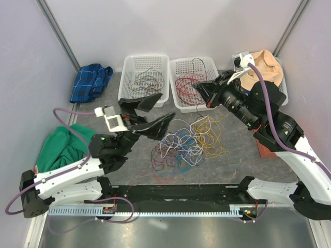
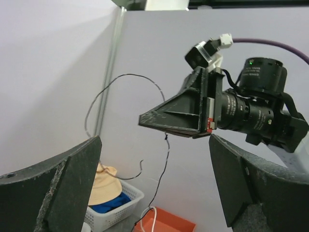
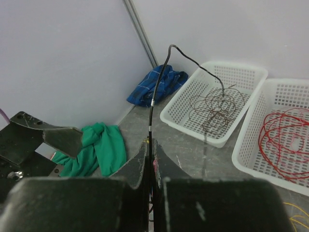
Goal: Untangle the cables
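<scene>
A tangle of cables (image 1: 185, 142) in blue, white, yellow, purple and red lies on the grey table between the arms. My right gripper (image 1: 198, 88) hangs over the middle basket, shut on a thin dark cable (image 3: 153, 96). That cable rises from the closed fingertips, arcs over and drops toward the left basket. In the left wrist view the dark cable (image 2: 111, 82) loops above the right gripper (image 2: 145, 120) and also hangs below it. My left gripper (image 1: 150, 112) stands wide open just left of the pile, with nothing between its fingers (image 2: 58, 188).
The left white basket (image 1: 129, 88) holds dark brown cables (image 1: 146, 81). The middle basket (image 1: 178, 101) holds red cables (image 1: 187, 84). A third basket (image 1: 282, 77) with a tan hat is at the back right. A blue cloth (image 1: 91, 80), a green cloth (image 1: 62, 147) and an orange tray (image 1: 266, 150) lie around.
</scene>
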You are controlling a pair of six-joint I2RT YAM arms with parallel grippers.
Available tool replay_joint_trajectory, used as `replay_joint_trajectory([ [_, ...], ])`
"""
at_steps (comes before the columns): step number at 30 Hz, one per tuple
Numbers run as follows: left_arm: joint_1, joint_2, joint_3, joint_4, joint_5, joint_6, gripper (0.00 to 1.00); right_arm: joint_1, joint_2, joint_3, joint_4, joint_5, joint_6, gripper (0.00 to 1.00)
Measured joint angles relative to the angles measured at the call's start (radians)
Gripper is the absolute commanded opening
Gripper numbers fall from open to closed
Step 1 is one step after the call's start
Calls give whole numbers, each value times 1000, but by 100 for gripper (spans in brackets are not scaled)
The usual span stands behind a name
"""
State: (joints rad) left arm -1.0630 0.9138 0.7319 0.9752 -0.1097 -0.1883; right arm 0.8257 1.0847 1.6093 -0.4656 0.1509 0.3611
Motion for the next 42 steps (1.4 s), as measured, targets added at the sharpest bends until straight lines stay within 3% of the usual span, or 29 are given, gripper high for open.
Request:
replay_joint_trajectory([
  [8, 0, 224, 58, -63, 192, 14, 100, 0, 10, -3, 1, -35, 22, 0],
  [21, -1, 283, 75, -61, 182, 55, 98, 0, 6, -9, 2, -68, 36, 0],
  [24, -1, 325, 110, -61, 173, 63, 81, 0, 3, -19, 3, -76, 38, 0],
  [25, 0, 338, 122, -61, 171, 65, 60, 0, 3, -23, 4, -77, 39, 0],
  [26, 1, 351, 133, -61, 169, 69, 48, 0, 1, -26, 6, -80, 40, 0],
  [27, 2, 360, 142, -62, 167, 71, 19, 0, 0, -32, 9, -84, 40, 0],
  [28, 4, 367, 150, -61, 166, 76, 2, 0, -2, -36, 9, -85, 41, 0],
  [32, 8, 372, 157, -63, 158, 87, 2, 0, -17, -64, 12, -85, 43, 0],
  [33, 8, 372, 157, -65, 152, 87, 2, 0, -23, -72, 15, -83, 43, 3],
  [34, 8, 369, 157, -71, 143, 87, 2, 0, -31, -80, 16, -81, 43, 36],
  [36, 8, 352, 157, -109, 121, 86, 2, 0, -49, -98, 21, -72, 45, 61],
  [37, 8, 338, 158, -134, 107, 84, 2, 0, -59, -109, 27, -67, 46, 80],
  [39, 15, 300, 189, -252, 75, 70, 2, 0, -88, -143, 39, -51, 47, 94],
  [42, 42, 273, 322, -453, 33, 25, 2, 0, -143, -201, 48, -11, 39, 98],
])
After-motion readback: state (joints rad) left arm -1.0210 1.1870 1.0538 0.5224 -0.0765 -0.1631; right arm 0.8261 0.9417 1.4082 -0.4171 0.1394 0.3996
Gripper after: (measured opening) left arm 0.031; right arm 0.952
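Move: The black cable hangs pinched in my shut right hand; the stretch to take is about 4 cm ahead of my open left hand, 11 cm to its right and 7 cm below, or roughly 5 cm under and 2 cm left of my right fingertips. Those fingertips are some 4 cm ahead of my left hand, 12 cm right and 2 cm below. The cable tangle lies on the table about 7 cm ahead of my left hand, 6 cm to its right and 45 cm down. I bring my open left hand about 11 cm to the right and 7 cm down while it eases forward, tipping its fingers some 20 degrees over to the right, and pinch the black cable just below my right fingers. My right hand sinks about 3 cm, mostly late, and opens wide to let the cable go; then my left, still gripping, lifts forward and back to the left. ##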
